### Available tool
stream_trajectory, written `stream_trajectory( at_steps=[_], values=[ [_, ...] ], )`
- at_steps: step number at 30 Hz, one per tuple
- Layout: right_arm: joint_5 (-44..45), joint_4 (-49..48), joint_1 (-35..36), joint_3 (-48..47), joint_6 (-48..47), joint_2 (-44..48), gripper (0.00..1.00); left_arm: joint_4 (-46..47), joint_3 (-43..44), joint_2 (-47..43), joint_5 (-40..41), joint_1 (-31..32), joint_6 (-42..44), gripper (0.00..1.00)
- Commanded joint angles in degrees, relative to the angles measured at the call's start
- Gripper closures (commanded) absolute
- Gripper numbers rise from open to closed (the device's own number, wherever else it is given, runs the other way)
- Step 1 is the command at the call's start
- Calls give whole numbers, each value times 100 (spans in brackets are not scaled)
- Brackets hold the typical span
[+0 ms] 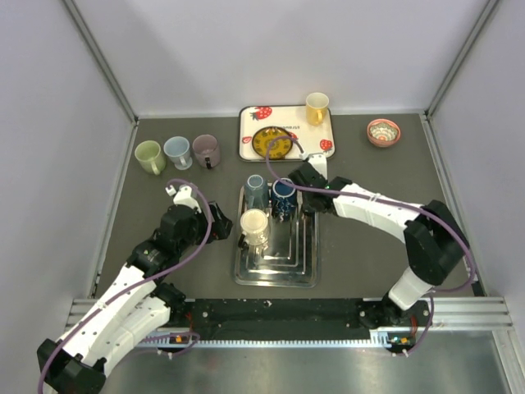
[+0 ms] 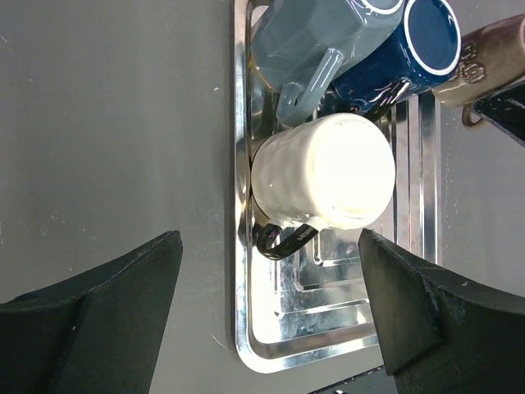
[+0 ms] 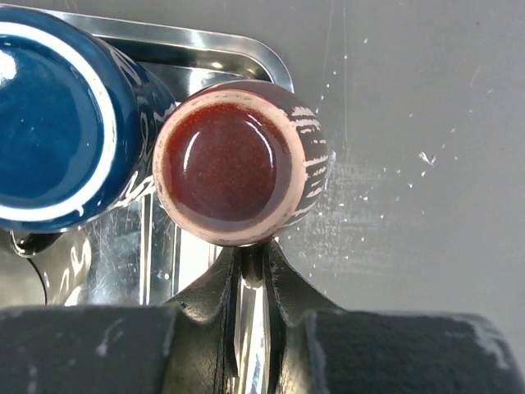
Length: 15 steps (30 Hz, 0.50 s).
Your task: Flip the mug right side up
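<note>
A brown mug [image 3: 238, 160] is held bottom up over the far right corner of the metal tray [image 1: 275, 281]; its glossy red-brown base faces the right wrist camera. My right gripper [image 3: 252, 253] is shut on its handle, just under the base; from above, that gripper [image 1: 306, 182] covers the mug. The left wrist view has the same mug [image 2: 492, 53] at its upper right edge. My left gripper [image 2: 269, 246] hangs open near the tray's left rim, its fingers apart, still short of the black handle of a cream mug [image 2: 328, 168], touching nothing.
A light blue mug [image 1: 256, 191] and a dark blue mug [image 1: 284, 195] sit bottom up on the tray beside the cream mug [image 1: 255, 226]. At the back stand a strawberry tray [image 1: 246, 131] with a yellow mug [image 1: 317, 107], three mugs [image 1: 177, 153] on the left and a pink bowl [image 1: 383, 131].
</note>
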<state>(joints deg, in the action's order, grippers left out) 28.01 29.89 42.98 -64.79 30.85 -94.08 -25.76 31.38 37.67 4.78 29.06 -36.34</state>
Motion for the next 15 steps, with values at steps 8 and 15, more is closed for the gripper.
stream_trajectory(
  at_steps=[8, 15],
  values=[
    [-462, 17, 325, 353, 114, 1926, 100, 466, -17, -23, -196, 21, -154, 6],
    [-1893, -1140, 351, 915, 378, 3474, 100, 1948, -411, -295, -1247, 21, -891, 1]
  ],
)
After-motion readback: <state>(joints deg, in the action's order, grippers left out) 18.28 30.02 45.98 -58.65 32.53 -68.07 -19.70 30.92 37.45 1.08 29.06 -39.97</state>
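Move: The right hand already has the upside-down brown mug by its handle, the mug's middle about 5 cm ahead, level with the fingers and just off the tray's far right corner. The blue mug stands roughly 7 cm left and 4 cm ahead, 3 cm lower; the tray's middle lies some 9 cm left, 6 cm back and 7 cm below. From the left hand the brown mug is about 18 cm right, 9 cm ahead and 6 cm lower. Keeping its pinch on the brown mug's handle, the right hand lifts with growing speed by about 11 cm while drawing back some 5 cm towards its base, up and away from the blue mug and the tray, and the wrist rolls roughly 20 degrees so that its left side rises, with a slight tip-up of the fingers. Late on, the left hand, empty and still wide open, starts to rise and shift right by a couple of centimetres beside the white mug. ##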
